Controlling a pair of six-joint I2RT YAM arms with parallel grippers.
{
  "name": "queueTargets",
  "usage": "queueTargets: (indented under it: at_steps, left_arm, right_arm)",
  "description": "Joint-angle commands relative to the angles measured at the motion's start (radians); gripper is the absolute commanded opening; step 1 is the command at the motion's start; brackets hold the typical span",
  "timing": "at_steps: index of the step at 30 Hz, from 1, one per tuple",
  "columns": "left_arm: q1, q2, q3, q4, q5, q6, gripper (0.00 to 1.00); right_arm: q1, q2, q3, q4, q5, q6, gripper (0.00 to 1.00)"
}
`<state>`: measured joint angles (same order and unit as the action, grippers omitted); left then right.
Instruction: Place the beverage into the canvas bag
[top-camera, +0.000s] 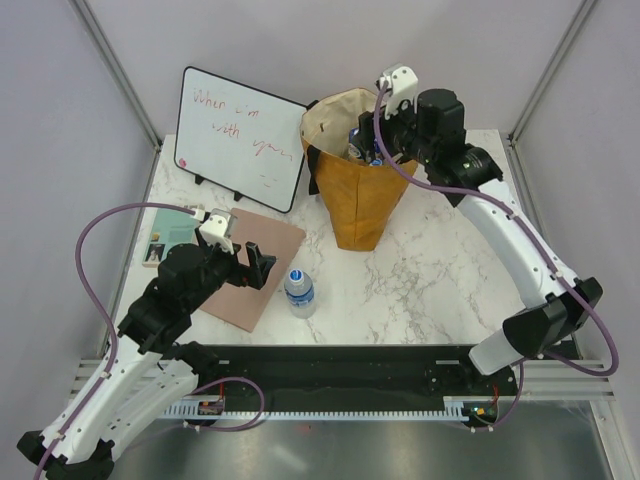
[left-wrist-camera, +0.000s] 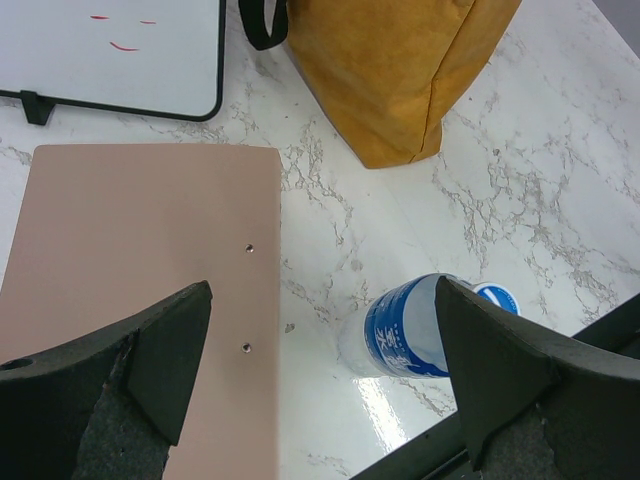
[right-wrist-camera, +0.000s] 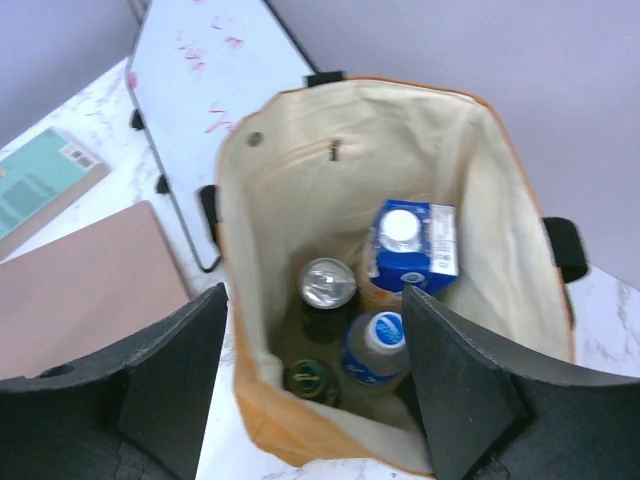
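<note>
The canvas bag (top-camera: 357, 196) stands upright at the back centre, mustard outside and cream inside (right-wrist-camera: 300, 190). My right gripper (top-camera: 366, 147) hovers over its mouth, open (right-wrist-camera: 313, 292), with nothing between its fingers. Down in the bag are a silver-topped can (right-wrist-camera: 328, 284), a blue carton (right-wrist-camera: 412, 246), a blue-capped water bottle (right-wrist-camera: 374, 346) and a green-topped bottle (right-wrist-camera: 311, 379). Another water bottle (top-camera: 299, 291) with a blue label (left-wrist-camera: 402, 335) stands on the marble. My left gripper (top-camera: 255, 266) is open (left-wrist-camera: 322, 286) just left of this bottle, not touching it.
A whiteboard (top-camera: 240, 135) with red writing leans at the back left. A pink board (top-camera: 256, 270) lies under my left gripper, with a teal book (top-camera: 168, 238) beside it. The black rail (top-camera: 340, 370) runs along the table's near edge.
</note>
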<state>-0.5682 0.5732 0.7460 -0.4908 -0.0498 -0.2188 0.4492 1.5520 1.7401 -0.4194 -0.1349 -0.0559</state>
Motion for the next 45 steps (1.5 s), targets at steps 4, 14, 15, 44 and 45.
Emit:
queueTargets:
  at_steps: [4,14,15,44,45]
  left_arm:
    - [-0.002,-0.022,0.0,0.031,-0.016,0.025,1.0]
    - [-0.002,-0.039,0.018,0.0,-0.129,0.012,0.98]
    - [-0.002,-0.039,0.023,-0.009,-0.157,0.006,0.98]
    - [-0.002,-0.154,0.405,-0.29,-0.298,-0.191,1.0]
    - [-0.002,-0.156,0.398,-0.289,-0.297,-0.192,1.0]
  right_arm:
    - [0.178,-0.105,-0.076,-0.036,0.047,0.025,0.85]
    - [0.394,-0.133,-0.281,0.039,0.081,0.126,0.98]
    - [0.41,-0.133,-0.292,0.042,0.084,0.131,0.98]
    - [0.634,-0.112,-0.49,0.12,0.118,0.085,0.98]
    - [0.634,-0.11,-0.49,0.12,0.118,0.087,0.98]
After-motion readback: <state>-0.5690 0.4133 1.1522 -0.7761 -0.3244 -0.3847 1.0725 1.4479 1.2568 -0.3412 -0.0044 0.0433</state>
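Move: The last beverage bottle stands upright on the table, about 23 cm back from the right hand, 17 cm to its left, its middle some 27 cm below. The canvas bag's middle is about 3 cm ahead of that hand, 1 cm to its left and 20 cm down; the pink board lies some 10 cm farther out than the bottle and 13 cm left of it. From the left hand the bottle is about 7 cm right, 1 cm back and 14 cm lower. To the beverage bottle's cap the right hand swings from above the canvas bag's mouth, back and left while sinking, some 30 cm in all, turning about 25 degrees counter-clockwise and tipping down as its fingers spread to full width. Meanwhile the empty left hand clears away from the bottle, first left, then mostly up and somewhat back, still open. ##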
